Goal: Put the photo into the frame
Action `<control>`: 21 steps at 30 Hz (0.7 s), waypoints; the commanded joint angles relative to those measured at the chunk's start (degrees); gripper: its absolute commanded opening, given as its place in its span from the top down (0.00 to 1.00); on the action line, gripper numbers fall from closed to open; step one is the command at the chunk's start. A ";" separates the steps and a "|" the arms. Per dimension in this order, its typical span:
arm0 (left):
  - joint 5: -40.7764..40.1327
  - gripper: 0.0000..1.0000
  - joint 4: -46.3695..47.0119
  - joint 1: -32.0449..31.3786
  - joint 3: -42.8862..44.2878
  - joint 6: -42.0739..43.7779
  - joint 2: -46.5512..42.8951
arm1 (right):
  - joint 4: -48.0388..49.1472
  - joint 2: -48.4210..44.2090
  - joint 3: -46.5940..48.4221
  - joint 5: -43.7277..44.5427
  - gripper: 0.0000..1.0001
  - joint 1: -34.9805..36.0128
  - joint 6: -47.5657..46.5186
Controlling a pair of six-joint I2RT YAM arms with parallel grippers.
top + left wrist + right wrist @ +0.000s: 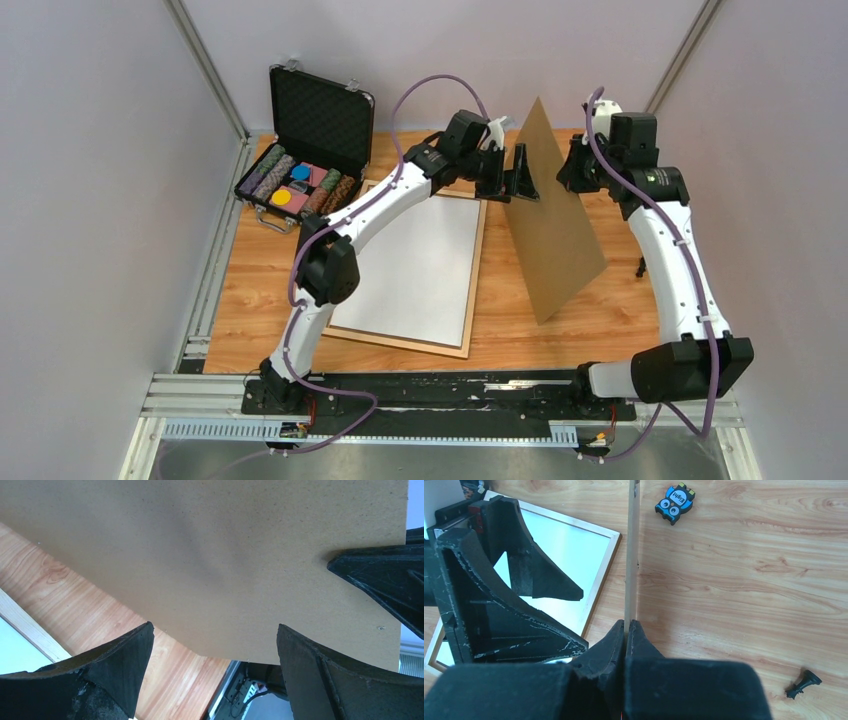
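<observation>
The frame (476, 275), thin light-brown moulding, lies flat on the table left of centre. A plain white sheet fills it, apparently the photo (410, 265) lying white back up; its picture side does not show. A brown backing board (550, 220) stands on edge to the right of the frame. My right gripper (626, 625) is shut on the board's thin edge (631, 555), on the right in the top view (574, 168). My left gripper (214, 630) is open, its fingers spread before the board's face (210, 555) near its upper part (515, 175), with nothing between them.
An open black foam-lined case (310, 150) with poker chips stands at the back left. A small blue owl-like piece (675, 500) and a small black part (804, 684) lie on the wood right of the board. Metal rails run along the near edge.
</observation>
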 commanded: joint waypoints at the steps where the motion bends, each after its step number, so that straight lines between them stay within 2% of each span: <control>1: 1.76 0.00 2.07 0.31 0.87 -1.08 0.32 | 4.32 0.05 0.92 2.23 1.00 1.07 -0.71; 5: 2.17 0.00 2.36 0.53 -0.23 -1.37 0.09 | 4.08 1.10 0.77 2.45 0.99 2.17 -0.34; 12: 2.54 0.00 3.47 1.96 -4.04 -2.05 -2.94 | 4.12 1.97 0.30 3.86 0.86 3.84 0.72; 18: 2.58 0.00 3.40 3.25 -7.43 -2.51 -7.12 | 3.45 1.76 1.24 3.10 0.62 5.11 2.00; 21: 2.17 0.00 2.96 3.82 -8.90 -2.59 -9.42 | 2.48 1.61 2.29 1.52 0.54 5.70 2.76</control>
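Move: The right hand pinches the standing backing board on its top edge. The frame it is meant for lies flat, its middle about 31 cm left, 8 cm back and 28 cm below; the board's own middle is roughly 14 cm below, 2 cm back and 2 cm left. A small black piece lies some 19 cm right, 9 cm back, at table level. From the open left hand, the board's middle is about 5 cm right, 2 cm back and 9 cm lower. The right fingers let go of their pinch on the backing board's top edge, spreading to a little under half open but still straddling it, while that hand eases about 2.5 cm left, bringing its right finger up against the board. The left hand stays wide open and, after a short wait, sinks some 4 cm and draws left away from the board's face, tilting slightly. ##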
